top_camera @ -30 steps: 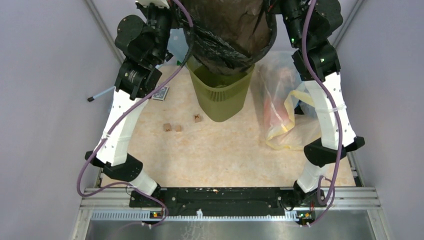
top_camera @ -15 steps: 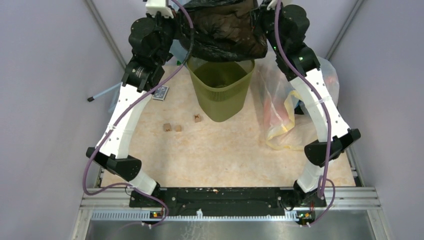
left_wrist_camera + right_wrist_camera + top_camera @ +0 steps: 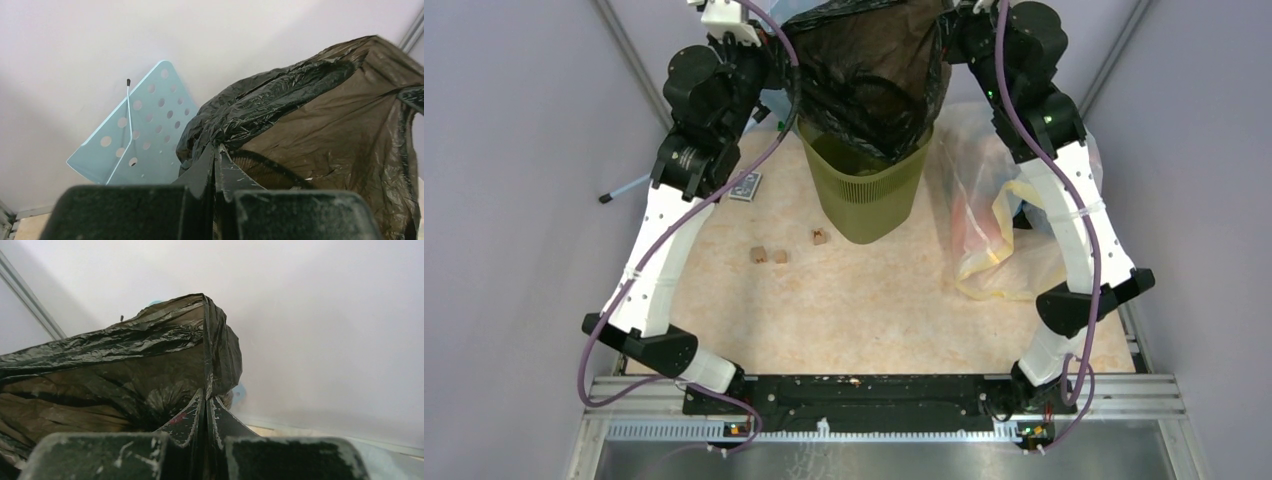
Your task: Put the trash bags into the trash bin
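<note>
The black trash bag (image 3: pixel 869 70) hangs stretched open between my two grippers, high above the olive-green trash bin (image 3: pixel 866 185). Its lower end dips into the bin's mouth. My left gripper (image 3: pixel 215 148) is shut on the bag's left edge (image 3: pixel 260 100). My right gripper (image 3: pixel 206 392) is shut on the bag's right edge (image 3: pixel 215 345). In the top view both grippers sit at the frame's top edge, left (image 3: pixel 776 42) and right (image 3: pixel 952 30), largely hidden by the wrists and the bag. The inside of the bin is mostly covered by the bag.
A clear bag of colourful rubbish with yellow ties (image 3: pixel 994 205) lies right of the bin. A pale blue perforated board (image 3: pixel 135 127) leans on the back wall. Three small brown blocks (image 3: pixel 769 255) and a small dark card (image 3: pixel 746 187) lie left of the bin. A pale blue rod lies at the left edge.
The arms lifted the bag, then brought it down a little, so its bottom now reaches into the bin's mouth. Both grippers stay shut on the bag's edges.
</note>
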Tool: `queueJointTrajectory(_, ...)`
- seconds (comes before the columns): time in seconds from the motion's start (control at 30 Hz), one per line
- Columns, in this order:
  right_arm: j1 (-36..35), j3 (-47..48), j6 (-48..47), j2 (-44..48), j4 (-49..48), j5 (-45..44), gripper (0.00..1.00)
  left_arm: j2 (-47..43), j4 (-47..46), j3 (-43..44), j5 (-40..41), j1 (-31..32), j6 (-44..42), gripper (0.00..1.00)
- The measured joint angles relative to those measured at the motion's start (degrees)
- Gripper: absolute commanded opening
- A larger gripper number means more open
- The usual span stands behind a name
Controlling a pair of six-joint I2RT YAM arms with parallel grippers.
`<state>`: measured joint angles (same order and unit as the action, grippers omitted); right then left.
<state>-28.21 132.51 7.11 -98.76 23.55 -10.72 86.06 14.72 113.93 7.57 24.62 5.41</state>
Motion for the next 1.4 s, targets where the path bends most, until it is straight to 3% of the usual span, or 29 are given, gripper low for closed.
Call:
queueJointTrajectory(0.3, 0.0, -3.3, 0.0, 2.4, 2.8, -0.1, 0.00, -1.6, 1.4, -0.4, -3.6, 0.0, 2.1, 0.00)
queueJointTrajectory(0.83, 0.0, -10.1, 0.0, 8.2, 6.7, 1.4, 0.00, -8.2, 2.5, -10.3, -9.1, -0.2, 3.7, 0.00)
queueJointTrajectory(0.87, 0.0, -10.4, -0.1, 8.2, 7.5, 1.4, 0.03, -8.3, 2.8, -11.1, -9.2, -0.4, 3.7, 0.00)
queueJointTrajectory(0.97, 0.0, -11.5, 0.0, 8.2, 9.0, 1.4, 0.59, -8.2, 3.7, -13.1, -9.5, -1.2, 3.7, 0.00)
queueJointTrajectory(1.0, 0.0, -12.0, -0.3, 8.2, 9.4, 1.4, 0.73, -8.1, 4.0, -13.4, -9.6, -1.5, 3.7, 0.00)
queueJointTrajectory(1.03, 0.0, -12.3, -0.1, 8.2, 9.8, 1.4, 0.79, -7.9, 4.2, -13.4, -9.8, -1.7, 3.7, 0.00)
queueJointTrajectory(1.27, 0.0, -16.0, 2.1, 8.3, 13.4, 0.7, 0.83, -7.1, 4.3, -13.4, -12.2, -2.9, 3.7, 0.00)
queueJointTrajectory(1.4, 0.0, -25.2, 4.6, 11.6, 14.1, 0.0, 0.85, -7.0, 4.3, -13.4, -13.2, -2.9, 3.7, 0.00)
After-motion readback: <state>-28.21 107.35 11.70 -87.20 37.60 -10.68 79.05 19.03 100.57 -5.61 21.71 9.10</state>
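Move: Both hands still pinch the black trash bag's rim over the green bin, whose middle is about 10 cm right and 38 cm below the left hand, and 10 cm left and 38 cm below the right, level with both forward. The clear bag lies some 21 cm right of the right hand, 2 cm back and 46 cm below. From the left hand, a wooden block is 6 cm back, 1 cm right, and the cards 4 cm ahead, 13 cm left, both 55 cm down. Both hands draw back, then lower towards the bin, left still pinching; right opens, releasing, after dropping 16 cm. ##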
